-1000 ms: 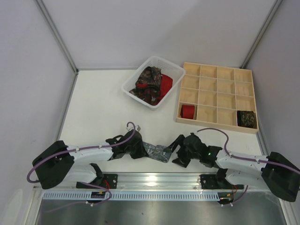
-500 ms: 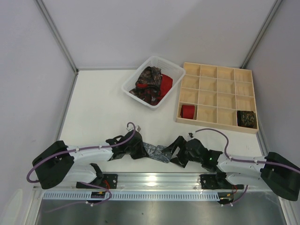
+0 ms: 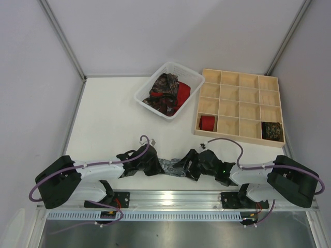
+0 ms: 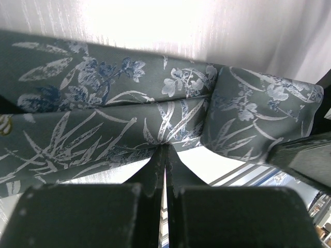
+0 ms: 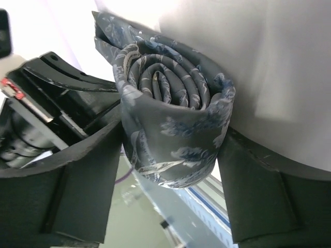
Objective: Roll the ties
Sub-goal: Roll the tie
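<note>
A grey patterned tie (image 3: 170,166) lies at the table's near edge between my two grippers. My left gripper (image 3: 149,162) is shut on its loose flat strip (image 4: 103,119); the pinched fingertips (image 4: 161,155) meet at the fabric's lower edge. The other end is wound into a tight roll (image 5: 173,119). My right gripper (image 3: 189,164) is closing, with a finger on each side of that roll (image 5: 173,155). More ties, dark paisley (image 3: 163,90) and red (image 3: 183,93), lie loose in the white basket (image 3: 146,88).
A wooden grid tray (image 3: 239,93) stands at the back right, with a red roll (image 3: 207,122) in a lower left cell and a dark roll (image 3: 272,130) in the lower right corner. A metal rail (image 3: 170,199) runs along the near edge.
My right gripper has moved left toward the left gripper and its fingers have closed in on the grey roll. The loose strip between the grippers is shorter. The left gripper has stayed put.
</note>
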Robot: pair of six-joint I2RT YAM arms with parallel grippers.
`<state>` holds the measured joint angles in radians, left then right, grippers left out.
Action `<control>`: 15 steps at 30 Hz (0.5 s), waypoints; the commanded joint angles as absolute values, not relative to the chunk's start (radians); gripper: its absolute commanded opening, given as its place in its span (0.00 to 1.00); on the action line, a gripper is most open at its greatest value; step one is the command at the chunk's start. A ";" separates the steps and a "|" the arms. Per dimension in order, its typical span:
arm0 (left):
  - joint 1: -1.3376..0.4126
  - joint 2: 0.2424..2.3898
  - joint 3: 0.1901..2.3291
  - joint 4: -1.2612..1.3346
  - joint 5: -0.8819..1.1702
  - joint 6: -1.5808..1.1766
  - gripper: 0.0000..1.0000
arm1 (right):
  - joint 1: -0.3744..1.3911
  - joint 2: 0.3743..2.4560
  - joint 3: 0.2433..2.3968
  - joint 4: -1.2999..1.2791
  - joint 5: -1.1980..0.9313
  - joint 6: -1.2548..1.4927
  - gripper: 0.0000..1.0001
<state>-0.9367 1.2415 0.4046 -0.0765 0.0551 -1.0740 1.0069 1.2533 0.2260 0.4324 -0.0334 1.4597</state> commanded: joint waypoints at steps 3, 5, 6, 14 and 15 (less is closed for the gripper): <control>-0.950 1.268 0.382 -0.063 0.051 -1.068 0.00 | 0.999 1.299 0.313 0.281 -0.055 1.318 0.71; -0.950 1.276 0.382 -0.051 0.058 -1.066 0.00 | 0.980 1.295 0.333 0.220 -0.067 1.267 0.69; -0.950 1.281 0.382 -0.045 0.060 -1.065 0.01 | 0.971 1.296 0.348 0.203 -0.075 1.250 0.65; -0.953 1.278 0.411 -0.054 0.039 -1.010 0.01 | 0.897 1.308 0.491 -0.107 -0.117 1.042 0.28; -0.957 1.269 0.414 -0.061 0.032 -1.005 0.00 | 0.897 1.316 0.518 -0.151 -0.114 0.991 0.27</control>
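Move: The rolled end of the grey floral tie sits between the right hand's open fingertips, its middle about 1 cm ahead, 1 cm left and 1 cm lower. From the shut left fingertips, which are on the tie's flat part, the roll is some 7 cm right, 1 cm ahead and 1 cm higher. The red roll in the box stands about 23 cm ahead and 11 cm right of the right hand; the white basket is some 40 cm ahead and 8 cm left. The tie roll is squeezed between the right fingers as they close from wide open to about a third, that hand easing slightly left, then about 1.5 cm right while working forward and dipping about a centimetre before lifting a little, rolling its left side down and turning some 10 degrees counter-clockwise. The shut left tips stay on the flat part and shift about 1 cm right with the tie. ##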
